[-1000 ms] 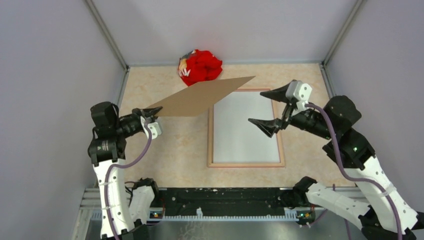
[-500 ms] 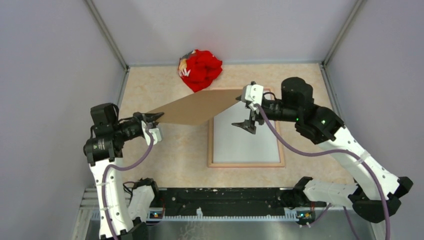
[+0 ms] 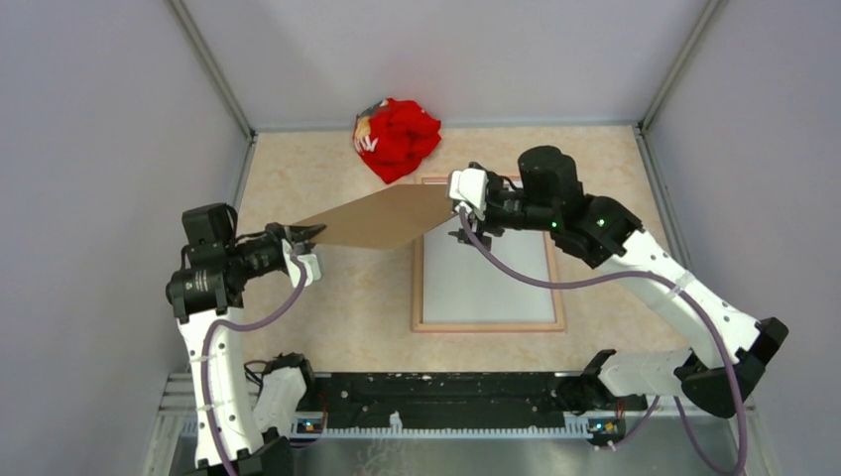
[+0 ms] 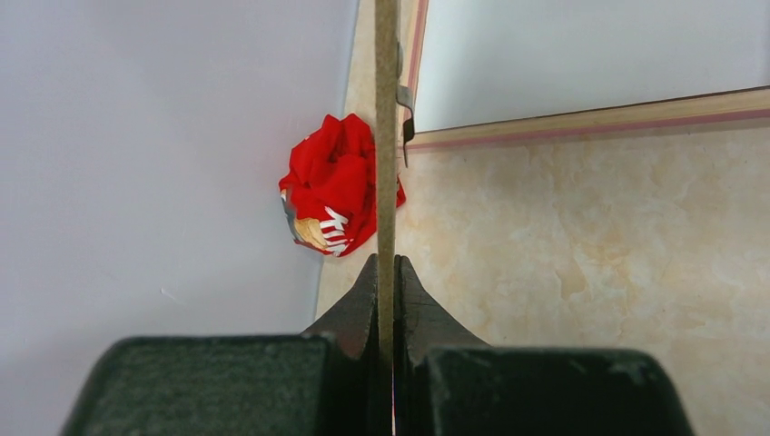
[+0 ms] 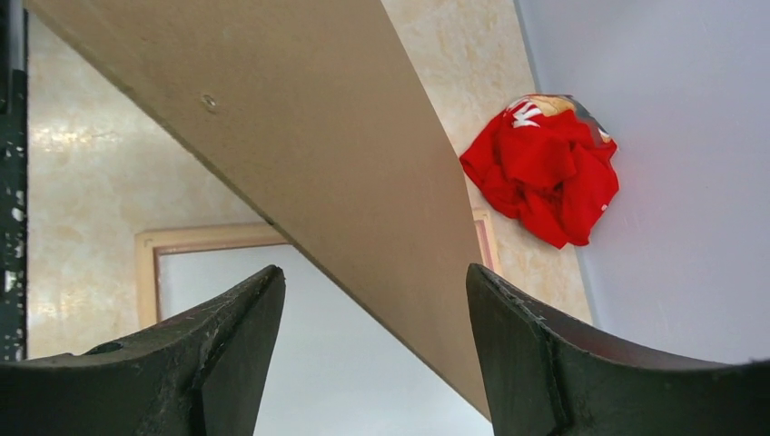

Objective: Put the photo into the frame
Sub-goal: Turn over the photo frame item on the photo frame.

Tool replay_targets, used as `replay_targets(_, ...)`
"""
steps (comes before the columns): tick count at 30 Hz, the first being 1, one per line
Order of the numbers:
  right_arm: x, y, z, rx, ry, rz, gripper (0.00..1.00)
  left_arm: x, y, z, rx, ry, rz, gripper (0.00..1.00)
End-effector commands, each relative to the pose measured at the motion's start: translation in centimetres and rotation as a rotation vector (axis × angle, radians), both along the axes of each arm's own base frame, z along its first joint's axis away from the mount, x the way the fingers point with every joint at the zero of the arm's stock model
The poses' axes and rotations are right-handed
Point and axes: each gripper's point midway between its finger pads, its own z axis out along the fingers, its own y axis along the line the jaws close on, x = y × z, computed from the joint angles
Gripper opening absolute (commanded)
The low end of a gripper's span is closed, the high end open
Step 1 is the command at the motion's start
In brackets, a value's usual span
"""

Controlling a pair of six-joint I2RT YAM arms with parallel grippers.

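Note:
A brown hardboard panel [image 3: 382, 218] hangs tilted over the table, and my left gripper [image 3: 302, 236] is shut on its left corner. In the left wrist view the panel's thin edge [image 4: 386, 136] runs straight up from the pinched jaws [image 4: 387, 263]. My right gripper [image 3: 458, 223] stands open at the panel's right end, over the frame's far left corner. In the right wrist view the panel [image 5: 318, 154] slants between and beyond the spread jaws [image 5: 374, 270] without touching them. The frame [image 3: 486, 325] lies flat, wood side up, with a plain white surface inside. The photo's picture is out of view.
A red cloth bundle [image 3: 397, 137] lies at the back wall, just behind the panel and the frame's far left corner [image 5: 182, 238]. Grey walls close in the left, right and back sides. The arm bases stand along the near edge.
My right arm has swung left across the frame to the panel's right end, its jaws narrowing somewhat. The panel has come lower and flatter in the left gripper's hold.

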Motion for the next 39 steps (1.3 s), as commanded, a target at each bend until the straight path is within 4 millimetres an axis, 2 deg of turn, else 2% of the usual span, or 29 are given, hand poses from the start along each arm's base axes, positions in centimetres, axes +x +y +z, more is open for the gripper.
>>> replay_targets(1, 1.6, 1.3, 2.4, 0.020, -0.117, 0.011, 0.72, -0.2, -1.2, 3.2, -0.012, -0.143, -0.094, 0.00)
replay_targets(6, 1.5, 2.4, 1.7, 0.010, -0.089, 0.056, 0.63, -0.1, -1.1, 3.2, -0.012, -0.144, -0.094, 0.00)
replay_targets(11, 1.2, 3.0, 0.5, -0.007, -0.069, 0.080, 0.44, 0.1, -1.1, 2.9, -0.010, -0.142, -0.091, 0.00)
replay_targets(13, 1.0, 3.3, 0.5, -0.001, -0.072, 0.089, 0.34, 0.2, -1.0, 2.9, -0.011, -0.146, -0.085, 0.00)
replay_targets(17, 0.4, 3.8, 1.9, 0.073, -0.105, 0.100, 0.10, 1.1, -0.8, 3.9, -0.061, -0.162, -0.056, 0.00)
replay_targets(18, 0.3, 3.9, 2.4, 0.097, -0.117, 0.100, 0.00, 1.4, -0.8, 4.5, -0.087, -0.170, -0.040, 0.00)
replay_targets(20, 0.2, 4.1, 3.6, 0.153, -0.124, 0.091, 0.00, 2.3, -0.5, 6.3, -0.146, -0.216, 0.001, 0.02)
replay_targets(21, 0.1, 4.2, 4.3, 0.180, -0.128, 0.092, 0.00, 2.6, -0.3, 7.2, -0.177, -0.238, 0.024, 0.13)
replay_targets(22, 0.0, 4.3, 5.0, 0.211, -0.128, 0.090, 0.00, 2.9, -0.1, 8.1, -0.204, -0.267, 0.045, 0.33)
replay_targets(23, 0.0, 4.4, 5.9, 0.247, -0.128, 0.083, 0.00, 3.1, 0.1, 9.5, -0.224, -0.327, 0.061, 0.64)
replay_targets(24, 0.1, 4.5, 6.4, 0.273, -0.128, 0.078, 0.00, 3.3, 0.4, 10.4, -0.255, -0.353, 0.085, 0.85)
replay_targets(25, 0.0, 4.5, 7.1, 0.302, -0.128, 0.073, 0.00, 3.4, 0.7, 11.3, -0.283, -0.384, 0.106, 0.96)
replay_targets(34, 1.5, 4.4, 11.9, 0.515, -0.045, -0.071, 0.00, 5.7, 3.2, 15.6, -0.493, -0.347, 0.287, 0.98)
replay_targets(39, 4.5, 4.3, 11.8, 0.546, 0.143, -0.261, 0.00, 6.9, 5.0, 17.1, -0.612, -0.335, 0.394, 0.98)
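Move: The brown board hangs in mid-air, pinched by the left fingers near its left end. Its middle lies about 13 cm right, 7 cm ahead and 4 cm below the left hand. From the open right hand it is some 13 cm left, 5 cm ahead and 4 cm below, its nearest edge only about 3 cm left and 2 cm ahead. The frame with the white photo back lies on the table 8 cm ahead and 8 cm right, 34 cm below; the red cloth is about 32 cm ahead and 14 cm left. The brown board changes hands: the right hand eases about 3 cm left and forward onto its edge, dipping slightly, and closes to pinch it while the left keeps hold. Only then does the left open wide and draw off upward some 14 cm and forward, fingers tipping up; the right lifts about 6 cm and shifts farther left, its fingertips tilting up some 20 degrees. ##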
